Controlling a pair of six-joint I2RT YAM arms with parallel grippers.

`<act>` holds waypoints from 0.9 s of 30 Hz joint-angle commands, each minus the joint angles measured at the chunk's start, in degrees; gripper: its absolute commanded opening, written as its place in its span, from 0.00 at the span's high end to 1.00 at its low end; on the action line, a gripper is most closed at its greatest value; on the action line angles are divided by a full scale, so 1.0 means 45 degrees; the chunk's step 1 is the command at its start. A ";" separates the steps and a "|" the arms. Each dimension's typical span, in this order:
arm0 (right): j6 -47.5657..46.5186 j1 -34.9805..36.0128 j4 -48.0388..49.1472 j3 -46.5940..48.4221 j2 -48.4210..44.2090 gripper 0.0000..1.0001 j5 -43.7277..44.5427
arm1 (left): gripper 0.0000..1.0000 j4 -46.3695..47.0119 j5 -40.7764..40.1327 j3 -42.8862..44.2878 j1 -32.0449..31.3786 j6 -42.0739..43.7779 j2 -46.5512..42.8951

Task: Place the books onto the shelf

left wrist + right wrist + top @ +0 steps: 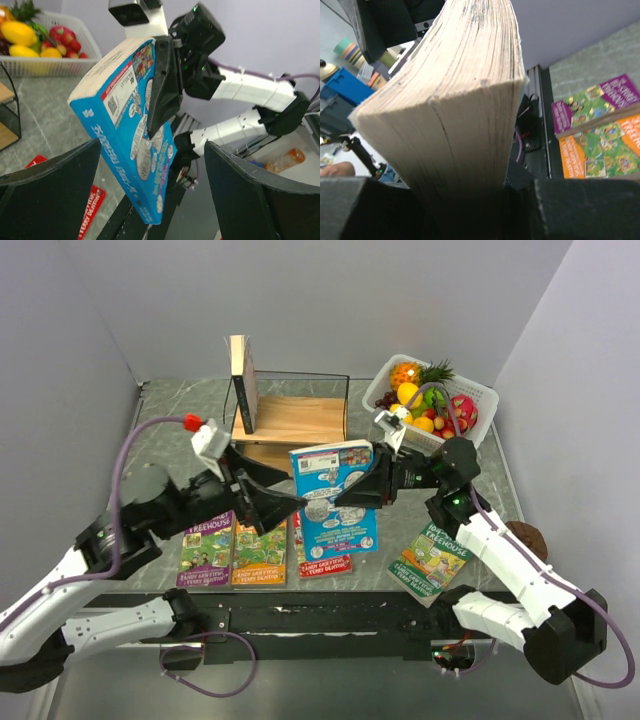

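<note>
My right gripper is shut on a blue book, holding it tilted above the table; in the right wrist view its cream page edge is clamped in my right gripper. My left gripper stands open beside it. In the left wrist view the blue book's lower corner hangs within my left gripper, apart from both fingers. One book stands upright on the shelf. Purple, orange, red and green books lie flat on the table.
A white basket of fruit stands at the back right, next to the shelf. A brown round object lies by the right arm. Grey walls close in the table on three sides.
</note>
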 commanded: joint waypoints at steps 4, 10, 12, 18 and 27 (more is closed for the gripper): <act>-0.0900 0.0693 -0.0565 0.1124 -0.0123 1.00 -0.0653 | 0.10 0.0277 0.2240 -0.0086 0.1179 0.0461 0.0534; -0.0587 0.0810 -0.0018 0.1105 -0.0221 1.00 -0.1043 | 0.16 0.0765 0.4193 -0.0554 0.2663 0.0266 0.0710; -0.0391 0.0830 0.0294 0.1027 -0.0357 1.00 -0.1024 | 0.16 0.0707 0.4390 -0.0613 0.2938 0.0285 0.0788; -0.0722 0.0967 -0.0152 0.1163 -0.0494 1.00 -0.1063 | 0.13 0.0786 0.4821 -0.1063 0.3760 0.0246 0.0748; -0.1328 0.1299 -0.1070 0.1456 -0.0183 1.00 -0.1200 | 0.37 0.2248 0.6770 -0.1668 0.3994 -0.0261 0.0650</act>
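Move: The blue book is pinched upright in the right hand, its middle about 2 cm to the left of that hand and 3 cm below. From the open left hand, that middle lies some 8 cm to the right, 2 cm back and 6 cm lower. On the table about 40 cm below the left hand, the red book is roughly 4 cm ahead and 5 cm right, the orange book 4 cm ahead and 11 cm left. The shelf's middle is about 28 cm ahead, 3 cm left and 28 cm down. The blue book, still gripped by its right side, is drawn back about 3 cm and turned some 10 degrees counter-clockwise by the right hand. The open left hand sinks 4 to 5 cm and goes about 3 cm forward to the book's upper left corner, bringing its fingers around that corner; they start to close only at the very end. ##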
